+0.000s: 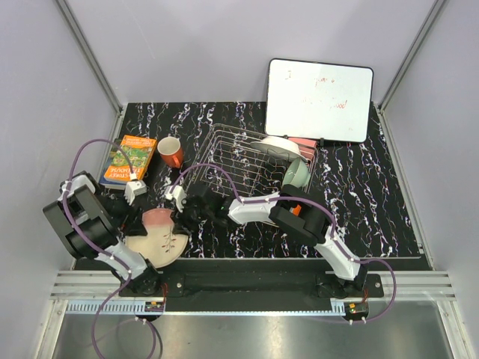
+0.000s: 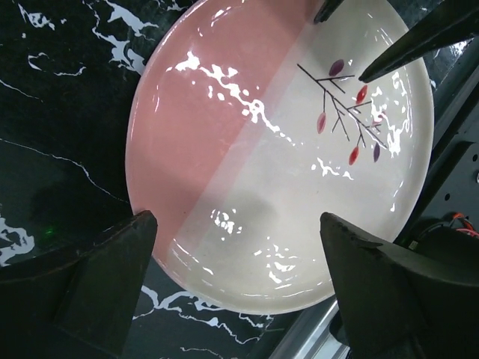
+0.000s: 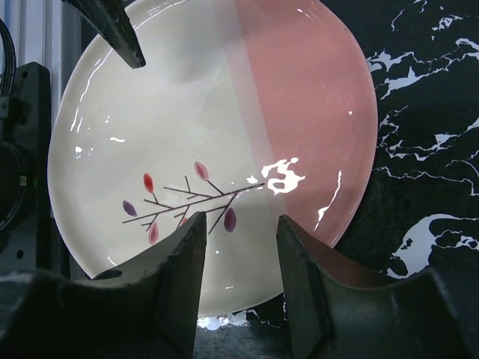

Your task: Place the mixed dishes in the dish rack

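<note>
The pink-and-cream plate with twig motif (image 1: 159,238) lies on the black marbled table near the front left edge. It fills the left wrist view (image 2: 247,149) and the right wrist view (image 3: 224,112). My left gripper (image 1: 140,218) (image 2: 238,218) is wide open over the plate's left rim, a finger on either side of it. My right gripper (image 1: 180,219) (image 3: 241,218) is open with a narrower gap, just above the plate's rim on the twig side. The dish rack (image 1: 239,161) holds a white plate (image 1: 281,146) and a pale green bowl (image 1: 296,173). The orange-red mug (image 1: 171,152) stands left of the rack.
A green-orange book (image 1: 129,159) lies at the far left next to the mug. A whiteboard (image 1: 319,99) leans against the back wall behind the rack. The plate lies close to the table's front edge and the metal rail (image 2: 352,321).
</note>
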You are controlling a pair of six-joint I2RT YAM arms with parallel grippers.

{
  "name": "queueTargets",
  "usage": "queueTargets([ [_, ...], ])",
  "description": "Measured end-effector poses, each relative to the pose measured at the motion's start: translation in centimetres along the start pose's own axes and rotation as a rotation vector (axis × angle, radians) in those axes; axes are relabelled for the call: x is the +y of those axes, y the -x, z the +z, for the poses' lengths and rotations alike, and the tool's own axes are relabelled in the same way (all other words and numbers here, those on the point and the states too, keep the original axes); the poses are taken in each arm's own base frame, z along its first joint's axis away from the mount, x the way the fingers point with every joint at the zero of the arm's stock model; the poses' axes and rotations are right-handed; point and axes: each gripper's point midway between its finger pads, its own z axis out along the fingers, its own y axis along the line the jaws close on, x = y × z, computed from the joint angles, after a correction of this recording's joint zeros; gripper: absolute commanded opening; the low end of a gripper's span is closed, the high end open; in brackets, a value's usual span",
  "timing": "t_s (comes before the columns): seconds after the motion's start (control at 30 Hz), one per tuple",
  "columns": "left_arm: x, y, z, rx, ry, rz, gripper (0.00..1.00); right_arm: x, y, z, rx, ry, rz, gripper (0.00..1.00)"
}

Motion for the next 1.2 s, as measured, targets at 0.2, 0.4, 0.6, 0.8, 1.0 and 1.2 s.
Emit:
queueTargets([
  [0.2,-0.2,0.0,0.9,-0.003,-0.020,-0.094,0.99,0.0,0.0,-0.1,-0.004,0.000,-0.009,0.51],
  [0.4,-0.1,0.4,0.8,-0.026,-0.004,-0.178,0.99,0.0,0.0,-0.1,-0.002,-0.002,-0.008,0.51],
  [0.6,0.4,0.4,-0.3,-0.046,0.044,-0.195,0.99,-0.1,-0.2,-0.1,0.006,-0.007,-0.005,0.51],
  [0.8,6.9,-0.7,-3.3,-0.064,0.193,-0.208,0.99,-0.1,-0.3,-0.3,0.018,-0.011,0.001,0.51],
  [1.0,8.3,-2.3,-3.1,-0.048,0.225,-0.216,0.99,0.0,-0.4,-0.4,0.026,-0.011,0.004,0.51],
  [1.2,8.1,-2.5,-2.7,-0.045,0.236,-0.183,0.99,0.0,-0.4,-0.4,0.026,-0.012,0.004,0.51],
])
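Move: The pink-and-cream plate lies under and to the right of the left gripper, its middle about 6 cm to the right, 3 cm back and 3 cm below. Ahead stand the cookbooks, some 23 cm farther out and 2 cm to the left at about the plate's height; the orange mug is roughly 26 cm ahead and 12 cm to the right. From the right gripper, the plate's middle is about 6 cm left, 5 cm back and 3 cm down. Let the left gripper dip and ease about 1 cm right over the plate, then swing it left roughly 9 cm and forward about 4 cm, away from the plate's middle to its left rim. Sink some 2 cm as the swing ends, turning the wrist about 15 degrees counter-clockwise and keeping the fingers wide open, the right-hand finger coming close to that rim. ##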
